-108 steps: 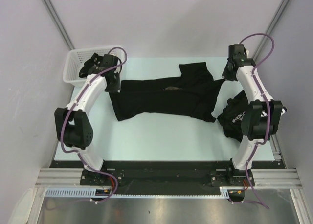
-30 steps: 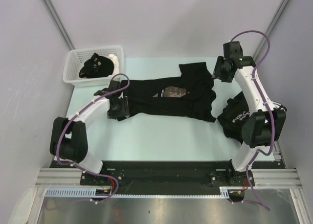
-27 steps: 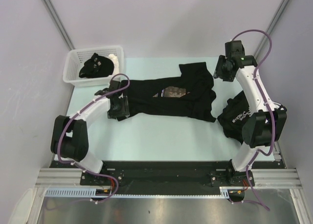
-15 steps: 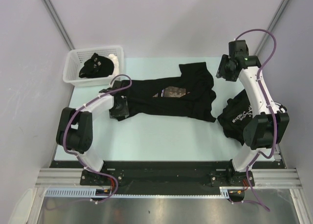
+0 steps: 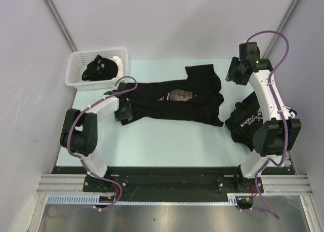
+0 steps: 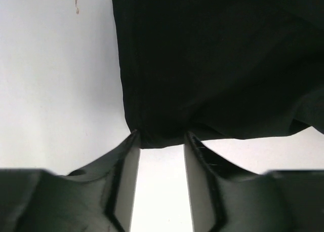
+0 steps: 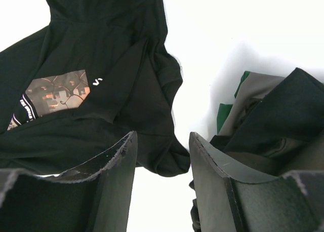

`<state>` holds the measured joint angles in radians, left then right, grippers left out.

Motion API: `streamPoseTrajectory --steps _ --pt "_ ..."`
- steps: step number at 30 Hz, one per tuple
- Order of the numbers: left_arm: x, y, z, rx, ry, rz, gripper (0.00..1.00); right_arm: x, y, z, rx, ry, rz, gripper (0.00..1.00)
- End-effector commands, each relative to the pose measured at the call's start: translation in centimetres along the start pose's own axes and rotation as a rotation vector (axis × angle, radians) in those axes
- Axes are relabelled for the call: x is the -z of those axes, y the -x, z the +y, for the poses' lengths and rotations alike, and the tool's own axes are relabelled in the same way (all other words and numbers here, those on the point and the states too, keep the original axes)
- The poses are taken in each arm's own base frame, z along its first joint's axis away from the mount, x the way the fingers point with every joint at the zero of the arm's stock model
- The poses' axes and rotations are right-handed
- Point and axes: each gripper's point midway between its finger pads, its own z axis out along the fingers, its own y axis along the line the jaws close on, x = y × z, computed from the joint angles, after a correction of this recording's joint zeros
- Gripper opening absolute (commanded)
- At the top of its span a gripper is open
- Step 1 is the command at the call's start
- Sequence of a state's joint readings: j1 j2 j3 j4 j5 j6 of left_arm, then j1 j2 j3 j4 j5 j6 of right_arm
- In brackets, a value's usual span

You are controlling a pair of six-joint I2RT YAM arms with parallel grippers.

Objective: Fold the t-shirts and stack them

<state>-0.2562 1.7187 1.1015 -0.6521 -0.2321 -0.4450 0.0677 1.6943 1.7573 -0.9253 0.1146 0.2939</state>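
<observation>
A black t-shirt (image 5: 167, 106) with a reddish-brown chest print (image 5: 179, 95) lies spread across the middle of the table. My left gripper (image 5: 124, 112) is low at its left edge. In the left wrist view the shirt (image 6: 212, 65) fills the top, and its hem reaches between the tips of the left gripper (image 6: 160, 136), whose jaws stand apart. My right gripper (image 5: 234, 75) hovers open beyond the shirt's right sleeve. The right gripper (image 7: 162, 136) holds nothing and looks down on the print (image 7: 55, 92). A second black t-shirt (image 5: 245, 121) with white lettering lies crumpled at the right.
A white slotted basket (image 5: 76, 70) with dark cloth inside stands at the back left corner. The pale green table (image 5: 167, 141) shows bare along its front. Grey and green cloth (image 7: 238, 105) shows in the right-hand pile. Walls close in on both sides.
The left jaws have opened around the shirt's left hem, and that arm's elbow swung toward the table. The right gripper rose a little.
</observation>
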Motion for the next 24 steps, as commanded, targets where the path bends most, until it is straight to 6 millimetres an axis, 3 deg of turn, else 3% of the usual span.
streamPoseTrajectory --steps 1,4,10,12,13,14,24 --pt "-0.6 0.1 -0.6 0.025 -0.023 -0.008 0.35 1.8 0.4 -0.4 0.005 0.008 -0.031 0.51" --pt "-0.9 -0.3 -0.7 0.034 -0.027 0.006 0.29 1.9 0.3 -0.4 0.005 0.009 -0.03 0.51" --pt "-1.0 -0.5 -0.6 0.026 -0.022 0.008 0.29 2.0 0.4 -0.5 0.001 0.01 -0.031 0.51" --pt "-1.1 -0.6 -0.6 0.025 -0.023 0.009 0.19 2.2 0.4 -0.4 0.002 0.012 -0.034 0.51" --pt "-1.2 -0.7 -0.7 0.022 -0.026 0.015 0.04 2.2 0.4 -0.5 0.001 0.011 -0.034 0.51" --pt "-1.3 -0.8 -0.7 0.022 -0.024 0.018 0.0 2.1 0.3 -0.5 0.0 0.01 -0.03 0.51" --pt "-0.5 -1.3 0.9 -0.04 0.031 0.036 0.0 2.0 0.8 -0.4 -0.004 0.013 -0.042 0.51"
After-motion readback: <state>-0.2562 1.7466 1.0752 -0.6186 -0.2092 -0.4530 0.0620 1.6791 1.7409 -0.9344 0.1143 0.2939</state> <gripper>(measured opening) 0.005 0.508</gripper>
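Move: The near left corner of the half-folded t-shirt lies between my left fingertips, about 2 cm below them. The far left corner of the t-shirt is some 19 cm ahead and 3 cm to the right, the t-shirt's print about 13 cm ahead and 27 cm right, and the white basket roughly 26 cm ahead and 14 cm left. From my right hand that near left corner is about 58 cm left, 10 cm back and 22 cm below. I shut my left fingers from about half open, sinking them some 1.5 cm onto the cloth as they close. They pinch the near left corner of the t-shirt between their tips, pointing steeply down all the while; apart from the sinking, the hand stays practically in place. ##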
